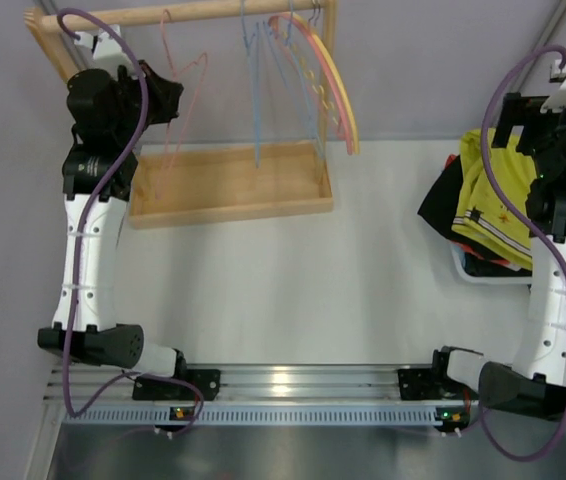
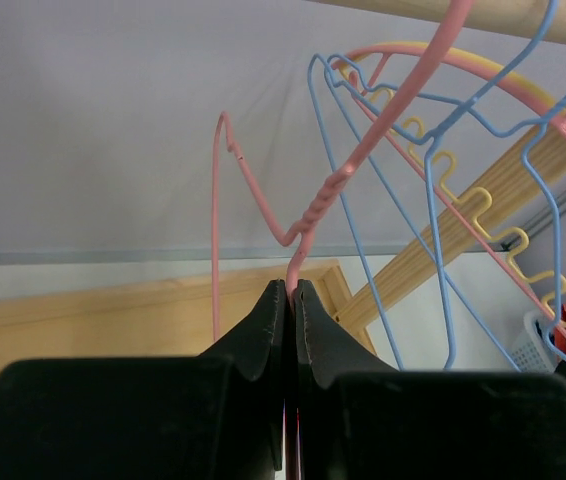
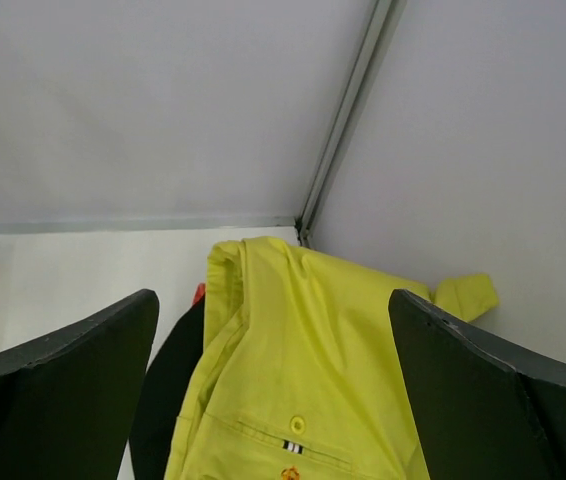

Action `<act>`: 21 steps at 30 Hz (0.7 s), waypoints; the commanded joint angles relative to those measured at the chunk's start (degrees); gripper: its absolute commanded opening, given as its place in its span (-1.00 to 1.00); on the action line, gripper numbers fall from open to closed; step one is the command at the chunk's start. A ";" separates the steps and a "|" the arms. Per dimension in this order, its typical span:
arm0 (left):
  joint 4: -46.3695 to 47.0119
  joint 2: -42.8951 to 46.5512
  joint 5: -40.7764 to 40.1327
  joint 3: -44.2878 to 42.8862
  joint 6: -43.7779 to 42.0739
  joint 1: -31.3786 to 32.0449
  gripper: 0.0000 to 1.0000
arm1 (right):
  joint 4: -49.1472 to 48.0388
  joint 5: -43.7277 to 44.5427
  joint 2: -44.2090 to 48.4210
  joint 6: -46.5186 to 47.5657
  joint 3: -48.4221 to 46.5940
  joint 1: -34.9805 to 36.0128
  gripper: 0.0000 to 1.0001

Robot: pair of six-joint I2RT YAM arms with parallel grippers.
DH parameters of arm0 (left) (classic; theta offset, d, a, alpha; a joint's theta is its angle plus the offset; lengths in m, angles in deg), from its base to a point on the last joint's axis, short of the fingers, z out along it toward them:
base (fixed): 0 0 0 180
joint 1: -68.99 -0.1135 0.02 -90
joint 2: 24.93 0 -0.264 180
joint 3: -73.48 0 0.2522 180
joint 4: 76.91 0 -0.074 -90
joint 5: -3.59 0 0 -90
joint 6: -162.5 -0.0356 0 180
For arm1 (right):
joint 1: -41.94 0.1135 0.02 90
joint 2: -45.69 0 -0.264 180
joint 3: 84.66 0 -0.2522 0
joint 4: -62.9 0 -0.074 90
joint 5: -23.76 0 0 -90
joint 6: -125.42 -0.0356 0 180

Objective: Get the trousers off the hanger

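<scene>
The thin pink wire hanger [image 1: 177,130] is held up bare, its hook in front of the wooden rod at the back left. My left gripper [image 1: 166,97] is shut on it. In the left wrist view the two black fingers [image 2: 292,292] pinch the pink wire just below the hanger's [image 2: 308,212] twisted neck. The yellow-green trousers [image 1: 488,205] lie off the hanger, draped over a clothing heap at the right edge. My right gripper [image 1: 511,130] hovers over them, open. In the right wrist view the gripper [image 3: 271,315] has the trousers [image 3: 303,370] below its spread jaws, apart from them.
A wooden rack with a rod [image 1: 213,12] and a tray [image 1: 228,210] stands at the back left. Blue wire hangers [image 1: 258,80] and thicker pink-and-yellow hangers [image 1: 335,85] hang beside the pink one. A black clothing heap [image 1: 443,205] fills a white basket [image 1: 483,272] at the right.
</scene>
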State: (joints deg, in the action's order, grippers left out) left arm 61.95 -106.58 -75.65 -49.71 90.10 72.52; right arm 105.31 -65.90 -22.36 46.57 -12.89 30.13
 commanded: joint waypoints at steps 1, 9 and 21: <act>6.19 -3.69 -6.62 -5.34 -1.79 2.35 -1.00 | 5.54 -3.41 2.74 -2.54 -2.64 -0.49 0.99; 8.30 -13.44 -10.15 -13.26 -1.61 4.55 -1.00 | 9.50 -6.22 5.64 -5.18 -5.63 -0.49 0.99; 10.68 -18.02 -12.70 -15.03 -3.80 9.04 -1.00 | 9.06 -7.63 6.97 -4.74 -5.19 -0.49 0.99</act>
State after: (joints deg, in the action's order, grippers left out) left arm 69.42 -123.67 -87.67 -62.45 88.12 80.56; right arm 114.25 -72.13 -15.92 42.77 -16.04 30.13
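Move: About 10 cm ahead of the left hand, 4 to its right and 8 above it is the stretch of wooden rail the held pink hanger is brought to. The blue hangers hang 8 cm right of that stretch, level with it front to back and 8 cm lower; the pink-yellow hangers hang 7 cm right of the blue ones. From the right hand that stretch is some 45 cm left, 12 ahead, 12 up; the trousers lie 10 ahead, 25 below. Carrying the empty pink hanger upright in its still-shut fingers, the left hand drives forward about 9 cm towards the rail at level height, drifting some 4 cm right, fast at first and easing off, with hardly any wrist turn. The empty right hand, fingers still wide open, backs about 5 cm away from the trousers, going left and slightly up too. ##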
